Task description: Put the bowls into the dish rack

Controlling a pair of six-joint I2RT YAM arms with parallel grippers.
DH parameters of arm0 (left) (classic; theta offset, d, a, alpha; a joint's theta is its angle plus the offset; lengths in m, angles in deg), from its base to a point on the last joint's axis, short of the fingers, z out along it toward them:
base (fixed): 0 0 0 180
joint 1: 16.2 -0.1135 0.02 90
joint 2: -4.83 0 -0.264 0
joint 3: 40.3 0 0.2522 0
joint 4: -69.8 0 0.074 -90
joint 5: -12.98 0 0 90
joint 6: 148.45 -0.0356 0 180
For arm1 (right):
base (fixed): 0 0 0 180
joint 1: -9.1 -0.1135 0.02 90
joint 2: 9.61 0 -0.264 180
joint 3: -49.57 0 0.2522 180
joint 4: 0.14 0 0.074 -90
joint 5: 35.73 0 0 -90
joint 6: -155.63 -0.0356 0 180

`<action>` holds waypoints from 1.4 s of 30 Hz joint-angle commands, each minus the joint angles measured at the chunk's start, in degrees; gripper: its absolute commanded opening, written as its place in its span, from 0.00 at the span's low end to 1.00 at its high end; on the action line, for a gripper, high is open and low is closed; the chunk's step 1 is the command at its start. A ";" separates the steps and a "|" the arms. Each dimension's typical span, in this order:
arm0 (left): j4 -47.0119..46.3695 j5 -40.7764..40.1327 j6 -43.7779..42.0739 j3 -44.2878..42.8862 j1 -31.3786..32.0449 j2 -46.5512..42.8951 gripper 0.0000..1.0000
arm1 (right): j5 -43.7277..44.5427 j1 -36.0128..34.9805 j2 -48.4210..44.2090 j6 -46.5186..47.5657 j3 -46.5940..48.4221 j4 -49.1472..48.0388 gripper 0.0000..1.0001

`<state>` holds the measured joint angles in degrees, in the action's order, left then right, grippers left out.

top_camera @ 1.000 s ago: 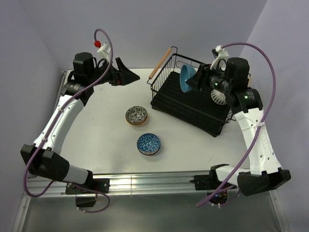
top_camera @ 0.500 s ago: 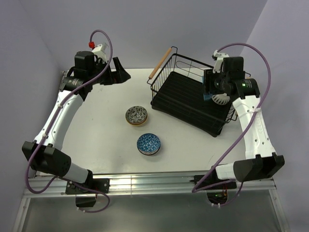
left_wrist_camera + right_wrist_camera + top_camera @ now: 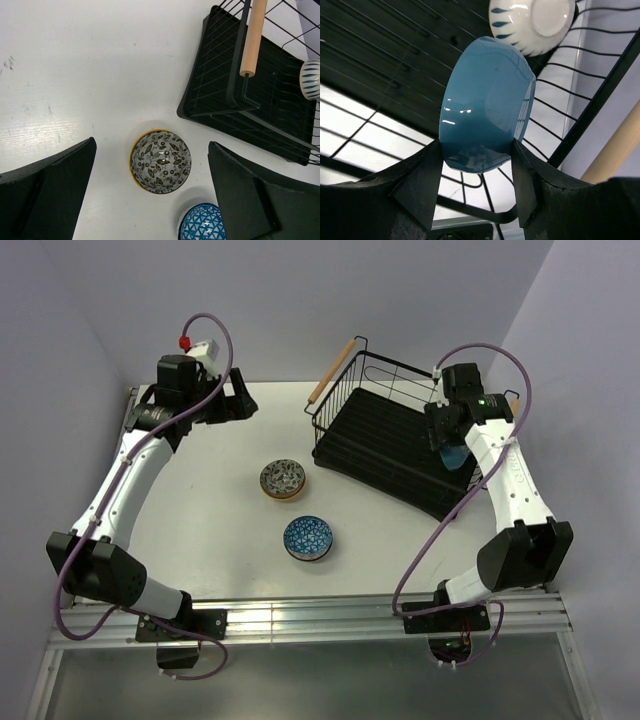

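The black wire dish rack (image 3: 372, 443) stands at the back right of the table. My right gripper (image 3: 449, 436) is over the rack's right end, shut on a plain blue bowl (image 3: 487, 100) held on edge between the pads of the right gripper (image 3: 476, 150). A white bowl with blue marks (image 3: 532, 20) stands in the rack just beyond it. My left gripper (image 3: 240, 400) hangs open at the back left. In its wrist view, the floral grey bowl (image 3: 160, 161) lies below the left gripper (image 3: 151, 150), with a blue patterned bowl (image 3: 202, 222) beside it.
The floral bowl (image 3: 283, 479) and the blue patterned bowl (image 3: 308, 538) sit on the white table left of the rack. A wooden rod handle (image 3: 332, 371) tops the rack's left end, and the other handle (image 3: 615, 145) is close to my right fingers. Purple walls enclose the table.
My right arm has carried the blue bowl from above the rack's middle to its right end and lower. The left gripper has drawn back slightly to the left.
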<state>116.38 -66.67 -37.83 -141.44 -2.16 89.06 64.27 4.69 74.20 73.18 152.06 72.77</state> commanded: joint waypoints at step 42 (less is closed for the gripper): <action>-3.55 -0.42 -2.87 8.54 -6.66 -6.09 0.99 | 19.27 -3.77 11.73 4.66 -11.64 -8.88 0.00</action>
<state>114.43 -67.85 -39.77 -133.02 -8.52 84.18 79.90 1.30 85.31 77.40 142.22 63.18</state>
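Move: The right hand already holds the blue bowl; its place in the dish rack lies about 3 cm ahead of this hand, 4 cm to its right and 12 cm below. The white striped bowl stands roughly 7 cm beyond that place and 1 cm farther right. The rack's right handle is some 9 cm ahead of the hand, 15 cm right and 8 cm lower. From the left hand, the place lies about 45 cm right, 3 cm back and 18 cm below. Still pinching the blue bowl between its fingers, the right hand lowers it about 9 cm into the right end of the rack, easing a little to the right and forward in front of the white striped bowl. The wrist tips its fingers further down, right side rising, some 20 degrees in all. The empty left hand, fingers wide open, drifts about 5 cm left and sinks a little, away from the rack. ##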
